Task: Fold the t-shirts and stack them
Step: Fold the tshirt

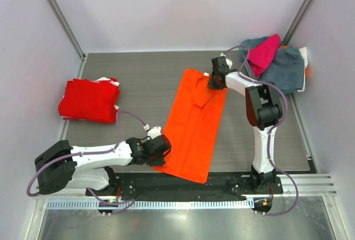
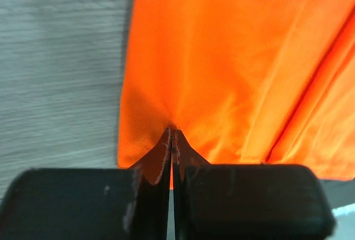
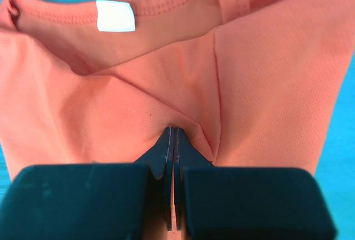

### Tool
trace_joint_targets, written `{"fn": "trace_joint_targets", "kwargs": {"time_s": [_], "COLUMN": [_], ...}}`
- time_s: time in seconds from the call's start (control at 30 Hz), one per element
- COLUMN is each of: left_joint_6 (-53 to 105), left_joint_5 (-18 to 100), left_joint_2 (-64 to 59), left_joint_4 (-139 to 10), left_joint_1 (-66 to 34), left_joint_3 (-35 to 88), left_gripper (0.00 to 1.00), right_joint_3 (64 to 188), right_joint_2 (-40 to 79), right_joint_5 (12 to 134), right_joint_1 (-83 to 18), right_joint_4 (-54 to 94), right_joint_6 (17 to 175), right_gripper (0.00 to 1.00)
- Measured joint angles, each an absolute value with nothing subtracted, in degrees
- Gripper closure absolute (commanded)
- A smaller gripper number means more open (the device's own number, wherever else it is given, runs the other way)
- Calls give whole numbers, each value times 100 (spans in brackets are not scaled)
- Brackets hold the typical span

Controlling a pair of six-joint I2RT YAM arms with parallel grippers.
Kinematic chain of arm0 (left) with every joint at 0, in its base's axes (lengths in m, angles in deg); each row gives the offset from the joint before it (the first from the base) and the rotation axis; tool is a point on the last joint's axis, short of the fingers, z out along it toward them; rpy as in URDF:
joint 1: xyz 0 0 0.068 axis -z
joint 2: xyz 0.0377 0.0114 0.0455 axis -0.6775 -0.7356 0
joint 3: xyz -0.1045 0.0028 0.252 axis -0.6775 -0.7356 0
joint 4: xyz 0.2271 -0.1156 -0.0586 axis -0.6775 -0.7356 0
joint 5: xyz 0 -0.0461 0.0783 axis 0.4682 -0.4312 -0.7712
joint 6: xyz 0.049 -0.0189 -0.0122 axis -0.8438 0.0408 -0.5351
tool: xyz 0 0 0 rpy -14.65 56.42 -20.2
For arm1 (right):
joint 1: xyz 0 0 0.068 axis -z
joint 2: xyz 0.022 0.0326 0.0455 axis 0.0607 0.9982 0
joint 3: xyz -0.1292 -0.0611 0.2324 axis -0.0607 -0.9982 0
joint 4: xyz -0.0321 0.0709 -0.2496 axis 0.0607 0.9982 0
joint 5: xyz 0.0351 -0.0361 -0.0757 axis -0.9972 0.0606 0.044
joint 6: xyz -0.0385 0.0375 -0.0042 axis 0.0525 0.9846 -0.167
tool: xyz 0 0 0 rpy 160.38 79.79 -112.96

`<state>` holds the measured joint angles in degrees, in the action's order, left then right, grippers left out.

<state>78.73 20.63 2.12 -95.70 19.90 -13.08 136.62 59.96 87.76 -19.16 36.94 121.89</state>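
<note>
The bright orange t-shirt (image 1: 197,123) lies as a long folded strip down the middle of the table. My left gripper (image 1: 165,150) is shut on its near left hem corner; the left wrist view shows the jaws pinching the orange fabric (image 2: 222,73). My right gripper (image 1: 213,82) is shut on its far end near the collar; the right wrist view shows the collar with a white label (image 3: 115,16). The red t-shirt (image 1: 89,100) lies folded at the left. The magenta t-shirt (image 1: 264,53) lies crumpled on a pile at the far right.
A grey-blue garment (image 1: 285,68) lies under the magenta shirt in the far right corner, with white fabric at its edge. White walls enclose the table on three sides. The arms' base rail (image 1: 183,187) runs along the near edge.
</note>
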Motion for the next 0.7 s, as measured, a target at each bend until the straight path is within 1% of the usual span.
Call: {"fn": "trace_joint_targets", "kwargs": {"time_s": [0.1,0.2,0.33,0.43,0.47,0.5,0.53,0.57,0.6,0.63,0.7], "left_joint_6": [8171,8254,8206,8035,7980,7921,7827,7731,7622,7484,7336], "left_joint_5": [2034,2024,2043,2205,2264,2323,2391,2454,2504,2533,2559], "left_joint_2": [212,240,503,795,887,948,990,1007,1007,1001,981], "left_joint_4": [-9496,-9594,-9662,-9603,-9597,-9592,-9601,-9612,-9623,-9642,-9684], "left_joint_1": [2163,2158,2051,1647,1419,1212,963,740,466,289,-25], "left_joint_3": [-1304,-1114,-552,-255,-220,-211,-209,-207,-207,-202,-159], "left_gripper": [100,93,89,88,88,88,86,79,49,43,36], "right_joint_3": [14298,14768,15227,15515,15596,15664,15677,15670,15651,15596,15286], "right_joint_2": [6426,6706,6905,6935,6920,6889,6839,6747,6658,6535,6124], "right_joint_5": [8673,8559,8327,8074,7989,7879,7818,7757,7722,7691,7665], "right_joint_1": [-2128,-2250,-2296,-2294,-2294,-2292,-2292,-2292,-2292,-2292,-2292], "right_joint_4": [3724,3805,4135,4386,4413,4413,4410,4443,4472,4480,4452], "right_joint_6": [12189,12187,12133,12065,12039,11997,11964,11916,11894,11857,11787], "right_gripper": [99,99,97,89,79,73,70,66,64,63,60]}}
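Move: The orange t-shirt lies lengthwise under both shut grippers, practically at fingertip height. Its middle is about 18 cm ahead and 12 cm right of the left hand, and some 17 cm back and 9 cm left of the right hand. The near-left hem corner is roughly 4 cm left and 2 cm back of the left hand, and the red stack about 28 cm ahead and 31 cm left. The collar tag sits some 5 cm ahead and 2 cm left of the right hand, the blue basin about 9 cm ahead and 27 cm right. Leftward and slightly forward, the right hand keeps its hold on the cloth below the collar and drags that end about 7 cm, then rises some 8 cm clear, fingers opening. The left hand comes free of the hem end, swings left and up about 10 cm, then heads forward and back right along the shirt's left side, opening late. ##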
